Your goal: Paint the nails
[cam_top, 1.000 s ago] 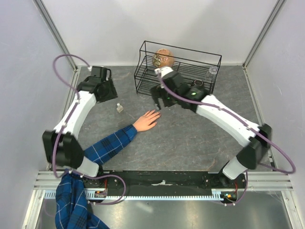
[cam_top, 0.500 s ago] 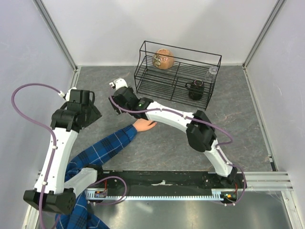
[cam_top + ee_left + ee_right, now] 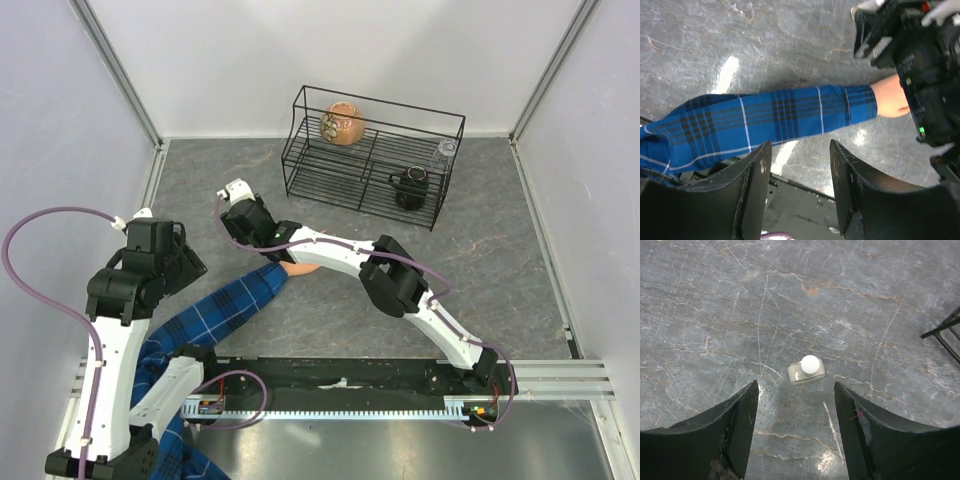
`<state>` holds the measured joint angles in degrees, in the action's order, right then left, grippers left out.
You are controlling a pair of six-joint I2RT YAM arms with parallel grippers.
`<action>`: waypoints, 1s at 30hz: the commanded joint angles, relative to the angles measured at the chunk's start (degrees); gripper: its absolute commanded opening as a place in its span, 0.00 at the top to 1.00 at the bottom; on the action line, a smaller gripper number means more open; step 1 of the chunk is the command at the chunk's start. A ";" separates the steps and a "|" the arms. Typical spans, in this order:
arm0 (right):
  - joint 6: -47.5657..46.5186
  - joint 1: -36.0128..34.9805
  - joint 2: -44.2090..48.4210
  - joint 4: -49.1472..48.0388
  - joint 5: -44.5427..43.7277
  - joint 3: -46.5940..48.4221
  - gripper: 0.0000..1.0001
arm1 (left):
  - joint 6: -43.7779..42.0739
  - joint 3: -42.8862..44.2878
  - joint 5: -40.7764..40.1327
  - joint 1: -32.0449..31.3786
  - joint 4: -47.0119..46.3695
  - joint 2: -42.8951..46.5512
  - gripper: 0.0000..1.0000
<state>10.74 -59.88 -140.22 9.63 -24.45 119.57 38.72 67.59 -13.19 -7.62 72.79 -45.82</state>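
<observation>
A light skin-coloured hand (image 3: 889,98) in a blue plaid sleeve (image 3: 775,112) lies on the grey table. My right arm (image 3: 330,255) stretches across it, so only a sliver of the hand (image 3: 300,268) shows from above and the nails are hidden. The right gripper (image 3: 796,390) hangs open over the table. A small clear bottle with a white cap (image 3: 806,369) stands just beyond its fingertips, untouched. In the top view that gripper (image 3: 245,212) covers the bottle. My left gripper (image 3: 800,150) is open and empty above the sleeve, at the near left (image 3: 180,262).
A black wire rack (image 3: 370,150) stands at the back, holding a brown round object (image 3: 342,123), a black mug (image 3: 412,183) and a clear glass (image 3: 446,150). Its corner pokes into the right wrist view (image 3: 945,335). Grey walls close the table's sides.
My right arm has swung left from beside the rack to over the bottle, its jaws narrowing. The left arm has pulled back toward the near left, its jaws closing slightly.
</observation>
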 commanded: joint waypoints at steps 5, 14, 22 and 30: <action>-1.34 -0.68 -3.56 -6.64 -2.10 3.83 0.35 | -4.70 3.77 4.22 -0.12 3.58 2.75 0.44; -3.44 -0.50 -6.46 -7.69 -4.12 5.94 0.39 | -5.58 5.97 5.81 -0.12 4.55 2.93 0.44; -3.62 0.37 -7.61 -8.84 -3.68 5.59 0.48 | -5.76 6.50 6.25 -0.12 4.90 2.84 0.44; -4.76 0.90 -7.96 -9.28 -2.71 5.50 0.72 | -8.39 5.97 10.72 -0.12 4.29 2.67 0.44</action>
<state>6.98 -59.35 -147.41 2.55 -27.18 122.96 34.41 72.38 -6.46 -7.64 77.52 -42.74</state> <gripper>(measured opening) 0.378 0.564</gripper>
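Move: The nail polish bottle stands just off the right fingertips, about 3 cm farther out, 2 cm to the left and some 5 cm below that hand. The mannequin hand lies about 12 cm to the right hand's right and 4 cm back. The wire rack's middle is roughly 28 cm to its right and 18 cm ahead. From the left hand the bottle is about 23 cm ahead, 8 cm to the right and 19 cm below. The right fingers come in around the bottle's white cap, seeming just to touch it: the hand sinks about 3 cm and reaches some 2 cm forward, with a slight shift left early on. It levels off by around 5 degrees as the part-open fingers narrow, fastest at the end. The empty left hand eases back and up, about 3 cm altogether, away from the bottle. ##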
